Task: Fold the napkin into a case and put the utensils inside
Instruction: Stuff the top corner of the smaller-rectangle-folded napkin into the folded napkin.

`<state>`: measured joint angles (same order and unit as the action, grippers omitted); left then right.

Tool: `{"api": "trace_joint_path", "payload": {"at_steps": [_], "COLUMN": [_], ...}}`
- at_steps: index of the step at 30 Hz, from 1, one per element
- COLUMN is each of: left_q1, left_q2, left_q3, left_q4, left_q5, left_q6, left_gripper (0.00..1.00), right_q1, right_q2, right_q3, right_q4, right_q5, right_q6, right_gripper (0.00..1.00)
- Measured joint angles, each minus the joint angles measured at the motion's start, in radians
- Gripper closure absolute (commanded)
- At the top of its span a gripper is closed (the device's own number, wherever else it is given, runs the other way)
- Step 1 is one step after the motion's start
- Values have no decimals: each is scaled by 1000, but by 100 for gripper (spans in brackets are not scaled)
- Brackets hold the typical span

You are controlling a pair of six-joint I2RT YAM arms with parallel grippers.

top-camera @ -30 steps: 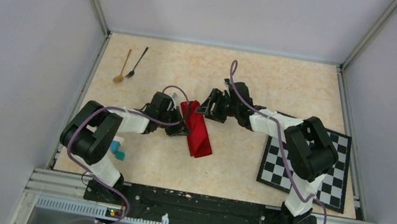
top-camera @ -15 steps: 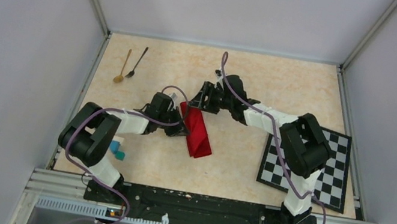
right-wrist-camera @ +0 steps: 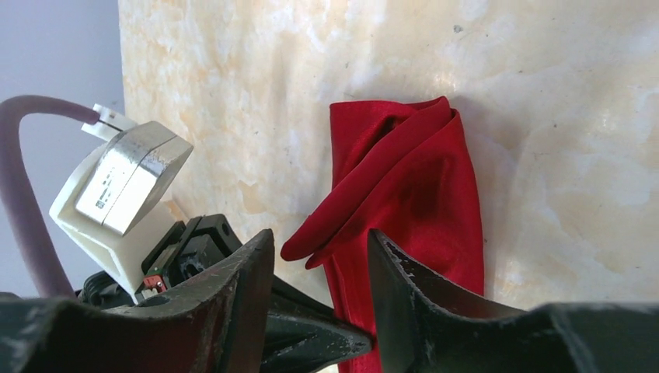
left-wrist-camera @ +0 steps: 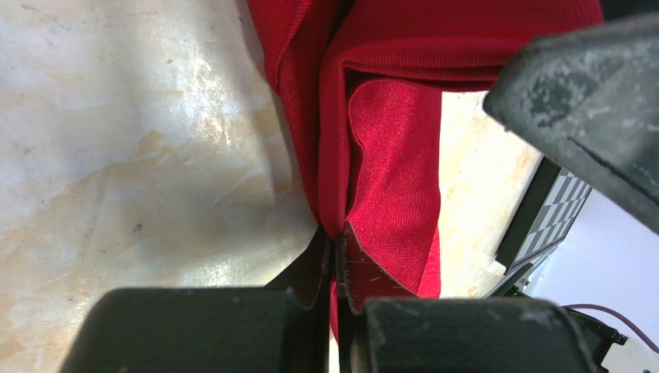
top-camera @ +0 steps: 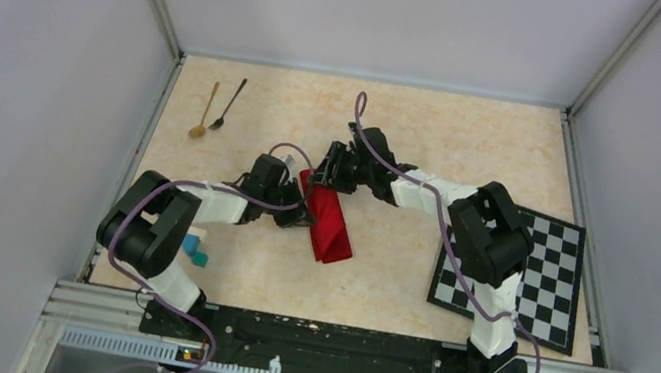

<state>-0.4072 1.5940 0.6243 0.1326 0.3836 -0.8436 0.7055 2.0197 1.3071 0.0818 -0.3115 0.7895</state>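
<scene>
The red napkin lies folded into a narrow strip at the table's middle, slanting from far left to near right. My left gripper is shut on the napkin, pinching a thin fold along its left edge. My right gripper is open at the strip's far end. A loose raised lip of the napkin hangs between its fingers, and neither finger presses on it. The utensils lie at the far left: a gold spoon and a black spoon, side by side.
A black-and-white chequered mat lies at the right under the right arm. Small coloured blocks sit by the left arm's base. The left gripper's finger shows low in the right wrist view, close under the right fingers.
My right gripper has moved left to the napkin's far end and its jaws have narrowed a little. The left gripper and the napkin have stayed put.
</scene>
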Motion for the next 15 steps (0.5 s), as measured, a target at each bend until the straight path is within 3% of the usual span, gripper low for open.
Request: {"api": "trace_joint_path", "payload": {"at_steps": [6,9,15], "left_q1": [-5,-7,-9], "left_q2": [-2,-4,-55], "left_q3": [-1,-1,-19], "left_q4": [0,0,-16], "left_q5": [-6,-10,-15], "left_q6": [0,0,2], "left_gripper": [100,97,36], "right_q1": [0,0,-2], "right_q2": [5,13,19], "right_q3": [8,19,21], "right_q4": [-12,-14,-6], "right_q5": [20,23,17], "right_q6": [7,8,12], "right_gripper": [70,100,100]}}
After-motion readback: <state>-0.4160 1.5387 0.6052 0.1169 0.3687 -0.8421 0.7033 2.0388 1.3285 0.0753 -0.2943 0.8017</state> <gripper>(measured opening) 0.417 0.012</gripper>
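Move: The right hand's half-open fingers already straddle the raised top corner of the folded napkin: the corner is right at the hand point, only some 1 cm lower. The napkin's far end lies about 2 cm farther out, 3 cm to the left and 5 cm down, its near end roughly 12 cm back and 5 cm right. The left hand still pinches the napkin's left edge at its fingertips, and the top corner is about 7 cm ahead of it, some 4 cm higher. The right hand eases forward and slightly down, under 1 cm in all, while its fingers close from half open to shut and pinch the raised top corner of the napkin. The left hand stays put with its shut fingers on the napkin's left edge, then at the very end opens to nearly half and lets go, starting up by about 1 cm and a touch back, with neither wrist turning noticeably. ##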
